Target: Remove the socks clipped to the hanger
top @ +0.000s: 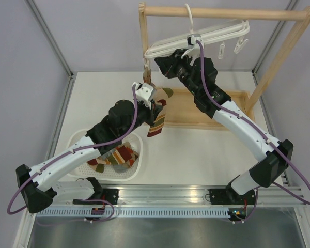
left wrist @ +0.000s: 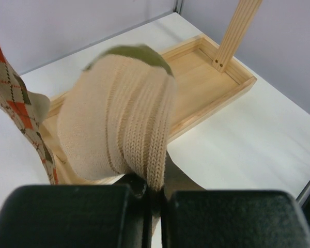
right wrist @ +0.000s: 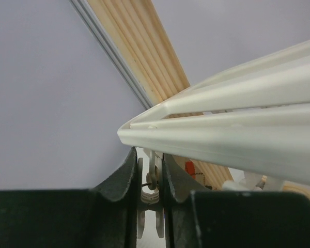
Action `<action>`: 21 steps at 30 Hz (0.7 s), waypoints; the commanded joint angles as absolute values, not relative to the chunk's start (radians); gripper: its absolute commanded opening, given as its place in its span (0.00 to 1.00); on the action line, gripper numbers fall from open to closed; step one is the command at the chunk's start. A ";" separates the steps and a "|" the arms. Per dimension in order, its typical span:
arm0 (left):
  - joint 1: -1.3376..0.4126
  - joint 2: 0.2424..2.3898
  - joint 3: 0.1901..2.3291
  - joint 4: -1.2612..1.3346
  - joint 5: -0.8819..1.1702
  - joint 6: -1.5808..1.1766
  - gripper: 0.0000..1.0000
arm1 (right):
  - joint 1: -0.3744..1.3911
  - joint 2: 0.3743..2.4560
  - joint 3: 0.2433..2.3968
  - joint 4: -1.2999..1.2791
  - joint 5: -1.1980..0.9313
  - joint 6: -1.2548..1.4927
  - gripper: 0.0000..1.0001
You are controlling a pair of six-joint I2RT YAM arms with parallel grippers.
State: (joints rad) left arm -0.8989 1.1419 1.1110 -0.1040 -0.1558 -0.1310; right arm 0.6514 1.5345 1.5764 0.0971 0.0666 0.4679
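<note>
The white hanger (top: 206,36) hangs by its hook from the wooden rail. At its left end my right gripper (top: 160,63) is shut on a dangling white clip (right wrist: 151,199), one finger pressing each side of it under the hanger's frame (right wrist: 237,119). Below that, an argyle sock (top: 157,123) with a cream ribbed cuff (left wrist: 119,119) hangs down, and a narrow end of it reaches up to that clip. My left gripper (top: 150,97) is shut on the cuff, which is pinched between the pads (left wrist: 155,201). More empty clips (top: 240,46) dangle at the hanger's right end.
The light wooden rack (top: 222,13) stands at the back, its tray (top: 196,111) under the hanger and behind the held sock (left wrist: 206,77). A white perforated basket (top: 76,140) at front left holds several patterned socks (top: 119,155).
</note>
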 commanded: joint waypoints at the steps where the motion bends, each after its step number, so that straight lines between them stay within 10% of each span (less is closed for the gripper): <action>1: -0.905 1.131 1.108 -0.092 -0.167 -0.097 0.02 | 0.657 1.543 1.614 0.097 0.075 0.468 0.01; 11: -0.905 1.129 1.108 -0.094 -0.172 -0.095 0.02 | 0.657 1.539 1.598 0.098 0.083 0.465 0.01; 17: -0.905 1.131 1.109 -0.100 -0.184 -0.094 0.02 | 0.657 1.520 1.565 0.097 0.107 0.454 0.62; 21: -0.905 1.132 1.111 -0.103 -0.189 -0.094 0.02 | 0.657 1.491 1.528 0.094 0.138 0.442 0.74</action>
State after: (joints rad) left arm -0.8989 1.1419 1.1110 -0.1055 -0.1669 -0.1303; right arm 0.6529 1.5322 1.5520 0.0898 0.1032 0.4564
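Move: The clip on the hanger's near rail is already pinched in the right fingers, right at the hand point, with the hanger's left end some 2 cm ahead, 5 cm left and 4 cm above. The last argyle sock hangs about 6 cm ahead, 5 cm left and 10 cm below. The beige sock, its green cuff already loose, is roughly 11 cm back, laterally level and 11 cm lower. From the left hand the clip lies about 13 cm ahead, straight up the middle, and 12 cm higher. The clip on the near rail is still squeezed at first while the right hand stays nearly in place; then the right fingers spread to about three-quarters open and let go of it. As they open, the hand sinks about 1 cm beneath the hanger, with hardly any turn of the wrist. The left hand stays where it is and keeps the beige sock pinched. ##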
